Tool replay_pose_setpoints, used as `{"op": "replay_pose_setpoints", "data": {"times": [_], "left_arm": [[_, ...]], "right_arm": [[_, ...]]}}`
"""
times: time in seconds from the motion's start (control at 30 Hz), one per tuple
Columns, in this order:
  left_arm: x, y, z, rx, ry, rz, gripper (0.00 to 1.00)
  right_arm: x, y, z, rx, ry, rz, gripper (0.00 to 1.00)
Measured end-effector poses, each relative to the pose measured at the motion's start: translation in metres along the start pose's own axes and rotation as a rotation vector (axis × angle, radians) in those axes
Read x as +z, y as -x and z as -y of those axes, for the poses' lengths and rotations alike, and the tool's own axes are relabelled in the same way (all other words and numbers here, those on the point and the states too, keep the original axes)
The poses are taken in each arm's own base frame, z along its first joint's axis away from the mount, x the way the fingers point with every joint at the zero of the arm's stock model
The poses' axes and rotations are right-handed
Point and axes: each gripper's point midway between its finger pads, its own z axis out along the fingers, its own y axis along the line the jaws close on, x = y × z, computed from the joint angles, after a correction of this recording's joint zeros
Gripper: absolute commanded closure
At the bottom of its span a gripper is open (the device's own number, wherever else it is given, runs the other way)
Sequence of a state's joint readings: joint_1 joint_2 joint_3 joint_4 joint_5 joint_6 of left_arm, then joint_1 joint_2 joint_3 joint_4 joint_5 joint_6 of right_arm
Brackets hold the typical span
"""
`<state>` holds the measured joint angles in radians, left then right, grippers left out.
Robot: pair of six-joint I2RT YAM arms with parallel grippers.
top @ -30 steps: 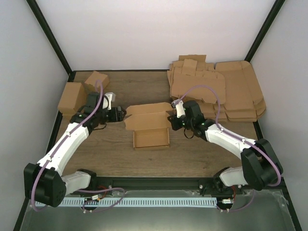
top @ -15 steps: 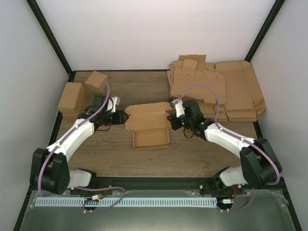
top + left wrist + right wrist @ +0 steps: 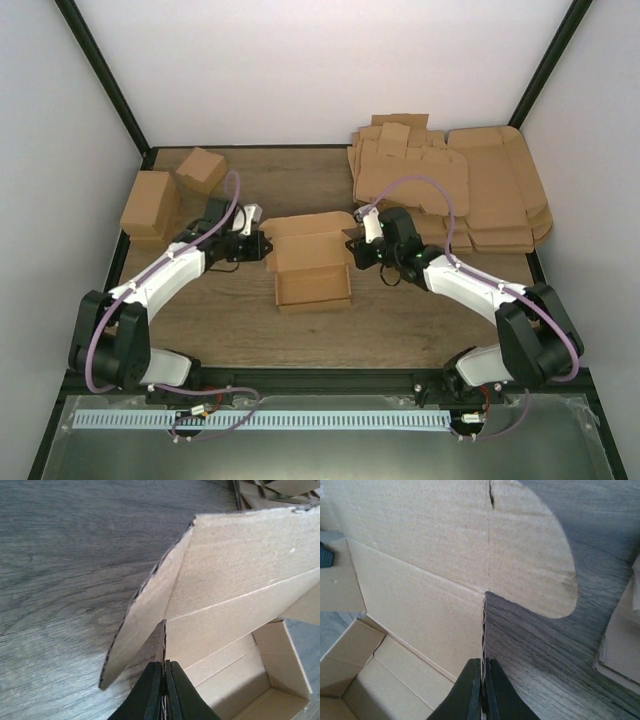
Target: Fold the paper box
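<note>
The paper box (image 3: 312, 262) sits mid-table, a brown cardboard tray with its lid flap raised behind it. My left gripper (image 3: 263, 247) is shut on the lid's left edge; in the left wrist view the fingertips (image 3: 164, 666) pinch a thin cardboard edge of the paper box (image 3: 235, 605). My right gripper (image 3: 353, 250) is shut on the lid's right edge, and in the right wrist view the gripper (image 3: 483, 666) clamps the corrugated edge of the paper box (image 3: 420, 575). The open tray (image 3: 365, 680) shows at lower left there.
A heap of flat cardboard sheets (image 3: 455, 185) lies at the back right. Two small brown cartons (image 3: 150, 203) (image 3: 201, 169) stand at the back left, near the left arm. Bare wooden table (image 3: 300, 335) lies in front of the box.
My left gripper moved right to the lid's left edge and closed on it. The right gripper kept its grip in place.
</note>
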<state>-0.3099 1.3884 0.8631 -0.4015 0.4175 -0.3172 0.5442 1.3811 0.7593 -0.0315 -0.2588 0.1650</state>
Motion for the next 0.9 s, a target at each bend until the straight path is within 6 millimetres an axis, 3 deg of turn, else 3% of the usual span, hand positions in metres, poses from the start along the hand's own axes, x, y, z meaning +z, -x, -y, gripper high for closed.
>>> {"op": "replay_pose_setpoints", "data": {"times": [0.33,0.7,0.9], "left_arm": [[0.002,0.003,0.019,0.011,0.105,0.079,0.96],[-0.01,0.058,0.03,-0.022,0.186,0.358,0.96],[-0.006,0.064,0.029,-0.067,0.172,0.432,0.96]], "right_arm": [[0.004,0.007,0.012,0.107,-0.084,0.036,0.99],[0.01,0.044,0.016,0.114,-0.224,0.237,0.99],[0.02,0.047,0.022,0.126,-0.266,0.306,0.99]]}}
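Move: Both hands already pinch the side flaps of the paper box's raised back panel, one at each end. The open tray's middle lies about 7 cm back and 10 cm right of the left hand, 7 cm back and 9 cm left of the right hand, some 10 cm below both. The panel's middle is level between them, roughly 9 cm from each; the cardboard stack sits around 14 cm ahead and 22 cm right of the right hand. Keeping both side flaps pinched, the two hands carry the paper box's back panel forward, away from the robot. The left edges nearly 2 cm right, then goes forward and up about 5 cm each; the right goes forward about 5 cm and rises some 2 cm. Both tip up towards pointing forward, the left also turning counter-clockwise and the right clockwise, about 20 degrees each. ##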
